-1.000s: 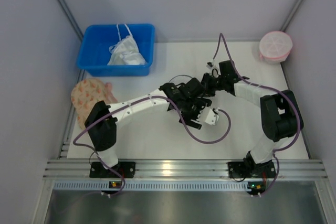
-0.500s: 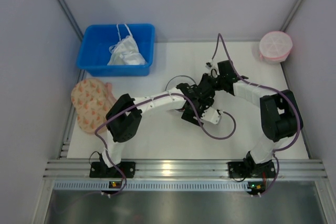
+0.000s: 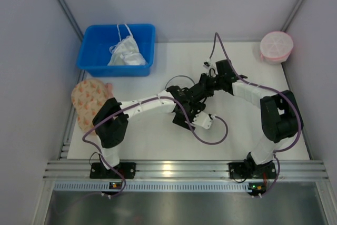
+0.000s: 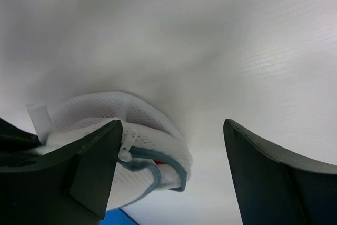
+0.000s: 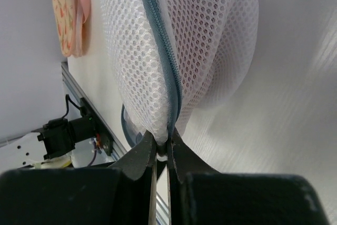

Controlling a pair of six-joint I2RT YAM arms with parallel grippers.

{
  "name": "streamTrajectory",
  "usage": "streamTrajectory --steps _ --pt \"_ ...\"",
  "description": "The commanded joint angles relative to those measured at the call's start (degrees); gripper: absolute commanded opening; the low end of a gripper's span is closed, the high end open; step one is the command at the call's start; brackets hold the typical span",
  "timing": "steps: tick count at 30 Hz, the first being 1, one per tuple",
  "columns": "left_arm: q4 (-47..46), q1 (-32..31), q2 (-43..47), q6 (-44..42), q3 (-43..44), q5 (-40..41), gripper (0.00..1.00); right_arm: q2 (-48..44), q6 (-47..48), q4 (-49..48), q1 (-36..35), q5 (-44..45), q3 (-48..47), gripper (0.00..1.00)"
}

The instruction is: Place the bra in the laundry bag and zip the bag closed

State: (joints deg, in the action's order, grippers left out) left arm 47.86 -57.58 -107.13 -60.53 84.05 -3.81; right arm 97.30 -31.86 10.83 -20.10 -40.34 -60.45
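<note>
The laundry bag (image 5: 210,35), white mesh with a grey zipper band, lies mid-table under both grippers. In the top view only its thin dark rim (image 3: 178,76) shows. My right gripper (image 5: 163,148) is shut on the bag's edge at the zipper seam; it also shows in the top view (image 3: 204,89). My left gripper (image 4: 172,126) is open, its left finger against the bag's zipper end (image 4: 142,130) beside a white pull tab (image 4: 125,148). It also shows in the top view (image 3: 190,101). A sliver of the red bra (image 4: 158,162) shows inside the bag's opening.
A blue bin (image 3: 89,59) at the back left holds a white garment (image 3: 126,52). A beige patterned disc (image 3: 92,103) lies at the left edge. A pink round mesh bag (image 3: 276,46) sits at the back right. Grey walls close both sides.
My left arm swung its wrist right, then back left beside the bag. My right gripper barely moved, still shut on the bag.
</note>
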Motion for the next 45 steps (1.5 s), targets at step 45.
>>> streamTrajectory --steps 45 --pt "0.13 2.65 -0.44 -20.42 3.31 -8.5 0.5 0.35 3.03 2.27 -0.47 1.58 -3.36 0.0"
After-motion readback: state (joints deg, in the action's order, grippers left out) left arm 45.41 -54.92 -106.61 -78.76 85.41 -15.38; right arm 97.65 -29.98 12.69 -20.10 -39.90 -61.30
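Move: The zip pull hangs close to the left hand's open fingers, about 2 cm ahead of the hand point, 3 cm to its right and roughly level. The right gripper is pinching the bag's zip end some 7 cm ahead and 5 cm right of the left hand, about 2 cm higher; the bag's middle is roughly 8 cm ahead and 2 cm left, a little lower. From the right hand, the pull is about 5 cm back, 2 cm left and 3 cm below. Up, back and to the left first, the left hand backs off the zip pull, rising about 8 cm, then swings right, forward and down again to finish some 3 cm right of where it began, the pull between its fingertips. On the way the wrist turns clockwise by nearly 20 degrees and the fingers narrow to about half open, not shut. The right hand stays in place, still pinching the bag's zip end. ##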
